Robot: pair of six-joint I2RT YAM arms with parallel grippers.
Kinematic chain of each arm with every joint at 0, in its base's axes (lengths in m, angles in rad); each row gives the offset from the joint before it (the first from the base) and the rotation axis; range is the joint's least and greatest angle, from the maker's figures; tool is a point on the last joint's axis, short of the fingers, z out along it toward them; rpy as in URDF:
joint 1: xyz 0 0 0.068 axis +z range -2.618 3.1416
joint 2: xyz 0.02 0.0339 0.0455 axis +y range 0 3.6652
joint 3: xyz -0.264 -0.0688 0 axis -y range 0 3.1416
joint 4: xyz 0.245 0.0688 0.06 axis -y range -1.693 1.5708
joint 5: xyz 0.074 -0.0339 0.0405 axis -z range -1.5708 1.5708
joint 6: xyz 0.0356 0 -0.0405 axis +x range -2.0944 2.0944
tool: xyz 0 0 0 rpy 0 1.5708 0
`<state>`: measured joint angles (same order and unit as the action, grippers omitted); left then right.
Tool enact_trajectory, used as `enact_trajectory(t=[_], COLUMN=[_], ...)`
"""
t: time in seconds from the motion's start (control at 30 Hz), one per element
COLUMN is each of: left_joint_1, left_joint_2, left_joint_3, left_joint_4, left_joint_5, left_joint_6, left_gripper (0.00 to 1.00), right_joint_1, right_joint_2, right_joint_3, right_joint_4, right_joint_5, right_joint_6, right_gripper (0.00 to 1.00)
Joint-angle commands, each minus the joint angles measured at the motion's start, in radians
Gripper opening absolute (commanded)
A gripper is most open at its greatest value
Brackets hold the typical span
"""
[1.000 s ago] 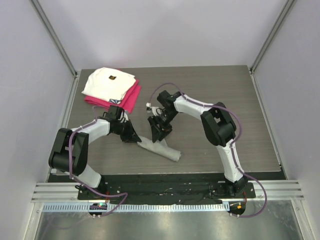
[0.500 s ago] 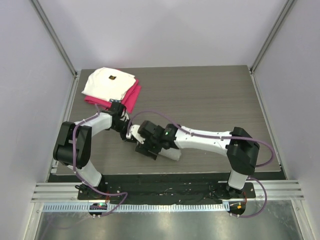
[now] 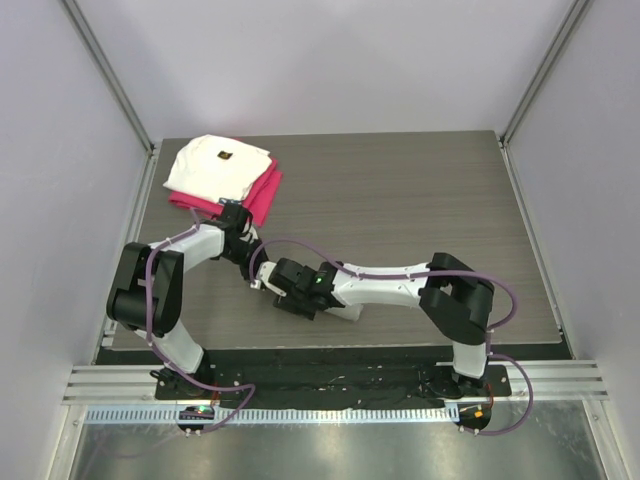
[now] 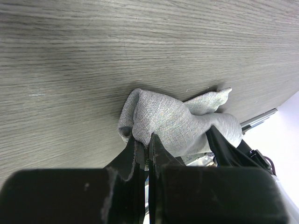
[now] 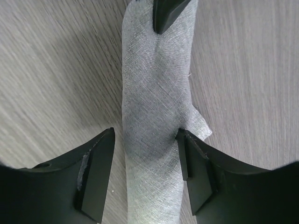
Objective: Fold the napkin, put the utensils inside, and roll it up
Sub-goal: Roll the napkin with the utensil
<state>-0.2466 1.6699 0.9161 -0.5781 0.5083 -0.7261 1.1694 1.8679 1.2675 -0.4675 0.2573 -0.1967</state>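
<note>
The napkin (image 3: pixel 347 311) lies as a light-grey roll near the table's front edge. My left gripper (image 3: pixel 259 269) is shut on the roll's left end, the cloth bunched at its tips (image 4: pixel 148 140). My right gripper (image 3: pixel 289 293) stands open astride the roll (image 5: pixel 156 93). Its right finger (image 5: pixel 192 158) touches the cloth, and its left finger (image 5: pixel 96 163) stands a little apart from it. The left gripper's tip (image 5: pixel 166 14) shows at the far end of the roll. In the left wrist view the napkin (image 4: pixel 177 119) is a crumpled end. The utensils are hidden.
A folded white cloth (image 3: pixel 218 163) with a small dark mark lies on a magenta-red folded cloth (image 3: pixel 262 196) at the back left. The table's front edge with a metal rail (image 4: pixel 259 119) runs close to the roll.
My right arm has swung toward the table's front edge, keeping its open gripper over the roll. My left gripper has kept its hold on the napkin's end.
</note>
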Motion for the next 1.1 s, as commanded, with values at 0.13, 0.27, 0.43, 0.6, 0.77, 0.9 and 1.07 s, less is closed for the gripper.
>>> enact_trajectory(t=[0.13,0.27,0.43,0.6,0.77,0.9,1.07], left_joint_1=[0.003,0.003,0.01,0.061,0.073,0.072,0.067], left_joint_2=[-0.002,-0.021,-0.055,-0.12,-0.182,-0.206,-0.213], left_joint_3=[0.027,0.029,0.043,0.03,0.004,-0.028,-0.077], left_joint_4=[-0.023,-0.022,-0.049,-0.065,-0.051,-0.003,0.055], left_joint_5=[0.021,0.021,-0.025,-0.047,-0.042,0.019,0.082], left_joint_6=[0.011,0.033,0.076,0.099,0.139,0.143,0.143], left_gripper=[0.0,0.01,0.4,0.7,0.75,0.74,0.7], right_joint_1=[-0.052,-0.106,-0.174,-0.224,-0.299,-0.356,-0.424], right_joint_2=[0.051,0.072,0.114,0.128,0.146,0.18,0.269], right_joint_3=[0.0,0.019,0.036,0.061,0.121,0.153,0.193], right_joint_4=[-0.008,-0.051,-0.117,-0.163,-0.218,-0.22,-0.223], right_joint_5=[-0.041,-0.225,-0.473,-0.654,-0.907,-1.052,-1.181], right_joint_6=[0.008,0.022,0.051,0.071,0.104,0.129,0.134], right_gripper=[0.59,0.54,0.35,0.26,0.23,0.22,0.21])
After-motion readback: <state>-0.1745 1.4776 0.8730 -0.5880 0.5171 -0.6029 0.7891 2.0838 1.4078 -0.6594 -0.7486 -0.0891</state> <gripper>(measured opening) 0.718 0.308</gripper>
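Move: The rolled napkin lies just under the right hand's open fingers, its middle about 3 cm below and 1 cm back and 1 cm right of them. Its left end sits some 9 cm left, 3 cm ahead and 2 cm below that hand, and is still pinched right at the left hand's fingers. The stack of folded cloths lies about 25 cm ahead and 11 cm left of the left hand, at table height. The napkin roll's middle is pinched by the right hand, which sinks about 2.5 cm onto it, easing slightly forward, and closes. It then draws back some 3 cm while its fingertips swing in towards the base by about 50 degrees, turning the roll. As the right closes, the left opens, lets go of the roll's end and lifts about 4 cm, backing off a little to the left. ##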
